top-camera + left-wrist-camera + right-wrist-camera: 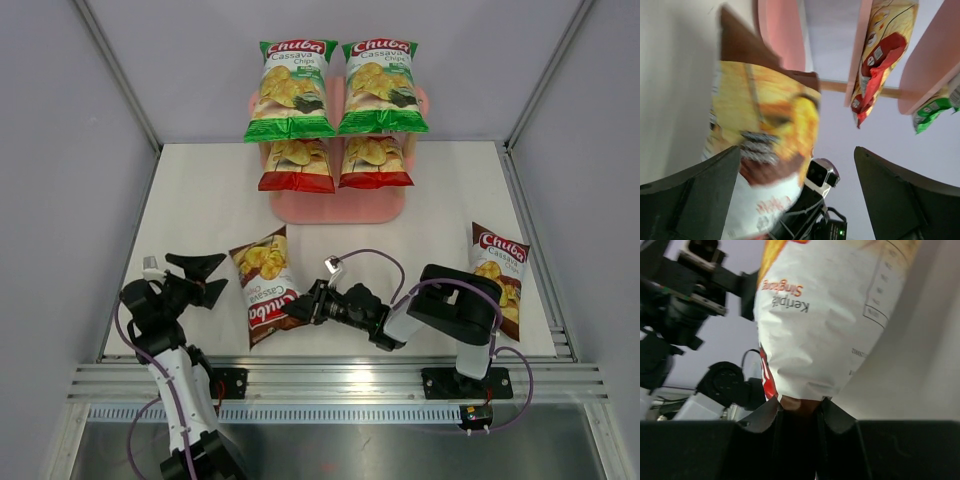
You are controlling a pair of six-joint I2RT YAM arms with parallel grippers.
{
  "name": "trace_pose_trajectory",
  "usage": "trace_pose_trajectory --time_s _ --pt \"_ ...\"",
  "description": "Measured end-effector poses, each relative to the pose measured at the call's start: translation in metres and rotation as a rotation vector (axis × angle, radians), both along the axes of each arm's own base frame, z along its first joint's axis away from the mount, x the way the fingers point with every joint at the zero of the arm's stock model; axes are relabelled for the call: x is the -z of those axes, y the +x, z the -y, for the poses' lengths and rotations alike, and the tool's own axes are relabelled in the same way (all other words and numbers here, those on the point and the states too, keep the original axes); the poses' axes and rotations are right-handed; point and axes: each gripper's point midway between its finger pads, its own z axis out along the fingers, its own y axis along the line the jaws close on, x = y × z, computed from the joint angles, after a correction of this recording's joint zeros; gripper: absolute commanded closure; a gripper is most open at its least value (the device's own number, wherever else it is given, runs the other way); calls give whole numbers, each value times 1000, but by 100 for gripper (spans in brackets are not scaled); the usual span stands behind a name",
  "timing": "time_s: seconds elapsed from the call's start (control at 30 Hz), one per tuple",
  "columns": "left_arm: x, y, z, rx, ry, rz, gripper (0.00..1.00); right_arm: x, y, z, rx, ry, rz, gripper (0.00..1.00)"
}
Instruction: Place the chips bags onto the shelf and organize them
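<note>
A dark brown chips bag (264, 285) is held up above the table ahead of both arms. My right gripper (298, 308) is shut on its near end, and the right wrist view shows the jaws (799, 407) pinching the end seam below the bag's white back (830, 315). Just left of that bag, my left gripper (222, 275) is open and holds nothing; the bag (760, 145) shows blurred between its spread fingers (690, 200). A second brown bag (500, 283) lies at the right. The pink shelf (335, 207) carries two green bags (292, 90) on top and two red bags (296, 165) on its middle board.
White walls close the table on the left, right and back. A metal rail (330, 380) runs along the near edge by the arm bases. The shelf's bottom board is bare at its front. The right arm's camera (821, 172) shows close ahead in the left wrist view.
</note>
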Motion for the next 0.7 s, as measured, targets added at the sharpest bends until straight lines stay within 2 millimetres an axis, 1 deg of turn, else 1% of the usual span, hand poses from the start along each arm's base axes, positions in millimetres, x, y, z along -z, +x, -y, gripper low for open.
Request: trace_pose_trajectory --time_s 0.13,0.2,0.3,0.47,0.7 --pt "-10 0 -3 15 81 6 1 29 6 24 37 -81 -33 83" --pt "-17 1 -4 27 130 19 1 34 9 33 52 -97 -42 83" --pt "-23 1 -7 41 192 25 1 32 19 45 85 -95 -43 84" --pt "-30 0 -10 55 288 40 1 24 43 68 160 -81 -41 85" --pt "-25 -4 -10 77 332 33 1 4 78 93 235 -34 -28 85"
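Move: The right hand holds the brown chips bag by the right corner of its near end; the bag's middle lies some 6 cm left and 5 cm ahead of the hand. The empty bottom tier of the shelf is about 30 cm ahead, 13 cm right and 8 cm lower. Above that tier stand the two red bags, 2 cm and 18 cm to the hand's right. From the left hand, the bottom tier is roughly 22 cm ahead, 29 cm right. Rightward and slightly down at first, then forward and right with a small climb back up, the right hand carries the brown bag about 9 cm right and 8 cm forward towards the shelf, turning clockwise some 13 degrees with its grip kept shut. The left hand, already open and free of the bag, rises about 3 cm and rolls its left side up. ##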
